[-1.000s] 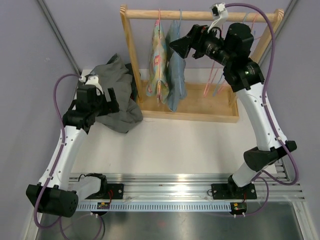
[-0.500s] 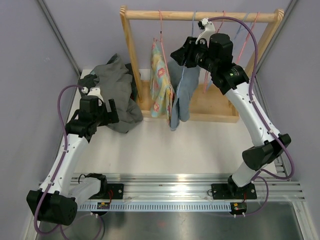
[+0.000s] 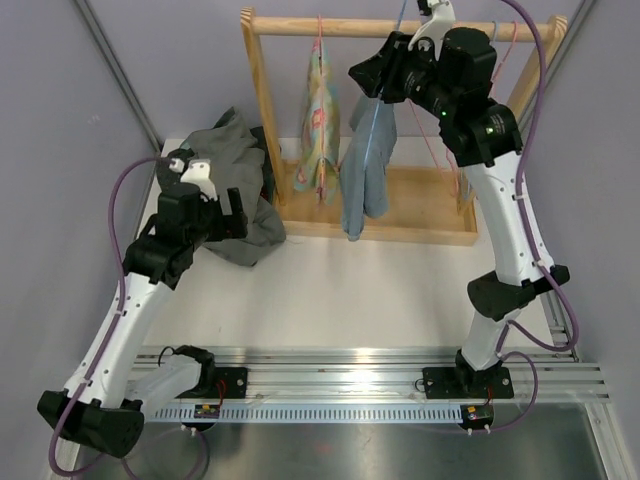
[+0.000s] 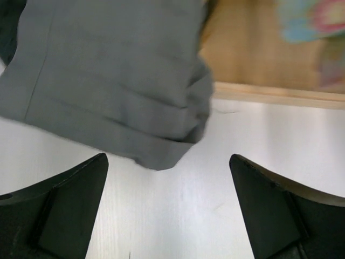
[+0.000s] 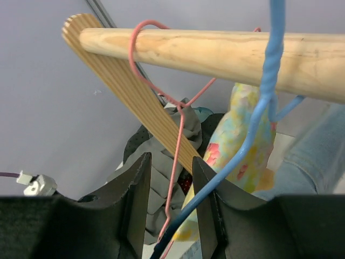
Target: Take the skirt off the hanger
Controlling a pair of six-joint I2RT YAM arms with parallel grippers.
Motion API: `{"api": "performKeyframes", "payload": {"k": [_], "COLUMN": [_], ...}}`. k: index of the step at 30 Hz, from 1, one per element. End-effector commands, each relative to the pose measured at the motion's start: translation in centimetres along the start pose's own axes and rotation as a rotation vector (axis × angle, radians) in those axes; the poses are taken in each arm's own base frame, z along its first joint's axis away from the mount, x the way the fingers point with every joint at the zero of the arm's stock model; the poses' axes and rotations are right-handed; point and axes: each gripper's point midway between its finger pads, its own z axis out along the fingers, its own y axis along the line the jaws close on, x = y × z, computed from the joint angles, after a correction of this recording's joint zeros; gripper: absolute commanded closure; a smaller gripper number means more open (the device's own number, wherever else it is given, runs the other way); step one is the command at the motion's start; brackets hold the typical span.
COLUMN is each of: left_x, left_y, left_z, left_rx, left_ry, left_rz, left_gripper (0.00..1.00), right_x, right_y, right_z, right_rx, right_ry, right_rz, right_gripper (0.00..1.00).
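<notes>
A blue denim skirt (image 3: pixel 365 165) hangs from a blue wire hanger (image 3: pixel 401 14) at the wooden rail (image 3: pixel 300 28) of the rack. My right gripper (image 3: pixel 365 80) is up by the rail, shut on the blue hanger (image 5: pixel 274 54). In the right wrist view the wire runs down between the narrowed fingers of the right gripper (image 5: pixel 170 159). The skirt (image 5: pixel 318 151) shows at the right edge there. My left gripper (image 3: pixel 228 205) hovers well above the table, open, with nothing in the left gripper (image 4: pixel 167 162).
A floral garment (image 3: pixel 318 120) hangs on a pink hanger (image 5: pixel 175 162) just left of the skirt. More pink hangers hang at the rail's right end. A grey garment pile (image 3: pixel 235 170) lies left of the rack, in front of the left fingers (image 4: pixel 108 81).
The right gripper went from open to shut on the blue hanger. It rose toward the rail, and the skirt swung up and right with it. The left arm shifted slightly, still open.
</notes>
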Motion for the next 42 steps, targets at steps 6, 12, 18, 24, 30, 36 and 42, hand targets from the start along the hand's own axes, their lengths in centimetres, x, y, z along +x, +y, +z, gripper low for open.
{"api": "performKeyframes", "payload": {"k": [6, 12, 18, 24, 30, 36, 42], "left_x": [-11.0, -9.3, -6.7, -6.5, -7.2, -6.8, -5.2], "left_y": [-17.2, -26.3, -31.3, -34.9, -35.7, -34.0, -32.1], "left_z": [-12.0, -17.1, -18.0, -17.4, -14.0, -14.3, -14.9], "left_rx": [0.633, 1.047, 1.214, 1.256, 1.098, 1.065, 1.061], "left_ry": [-0.36, -0.411, -0.389, -0.397, -0.389, -0.396, -0.366], "left_rz": [0.155, 0.178, 0.195, 0.194, 0.187, 0.178, 0.182], "left_gripper": [0.01, 0.01, 0.01, 0.01, 0.52, 0.63, 0.92], "right_x": [-6.0, -5.6, -5.7, -6.2, -6.9, -7.0, -7.1], "right_y": [4.8, 4.9, 5.4, 5.8, 6.2, 5.8, 5.4], "right_z": [-6.8, -8.6, -9.5, -10.9, -12.7, -13.0, -12.8], "right_rx": [-0.112, -0.112, -0.121, -0.125, -0.122, -0.093, -0.073], "right_ry": [-0.184, -0.195, -0.191, -0.206, -0.233, -0.228, -0.232], "right_rz": [-0.031, -0.008, 0.004, 0.016, 0.013, -0.017, -0.027], "right_gripper": [1.0, 1.0, 1.0, 1.0, 1.0, 1.0, 1.0]}}
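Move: The denim skirt, on the blue hanger already held in the right fingers, hangs about 30 cm right of the left hand, some 8 cm farther out and 10 cm higher. From the right hand the skirt's middle is level fore and aft, about 3 cm to the right and 18 cm below. The floral cloth hangs about 11 cm left of the skirt and 4 cm beyond. The grey cloth heap lies about 14 cm ahead of the left hand, 3 cm left, 18 cm below. Rightward and up, the left hand sweeps some 30 cm towards the skirt, drawing back too and sinking a little after its peak, while its wrist turns clockwise roughly 55 degrees and the fingers tip up; they then close and pinch the skirt's lower part. The right hand keeps hold of the blue hanger and draws it back from the rail, slightly right and up. ##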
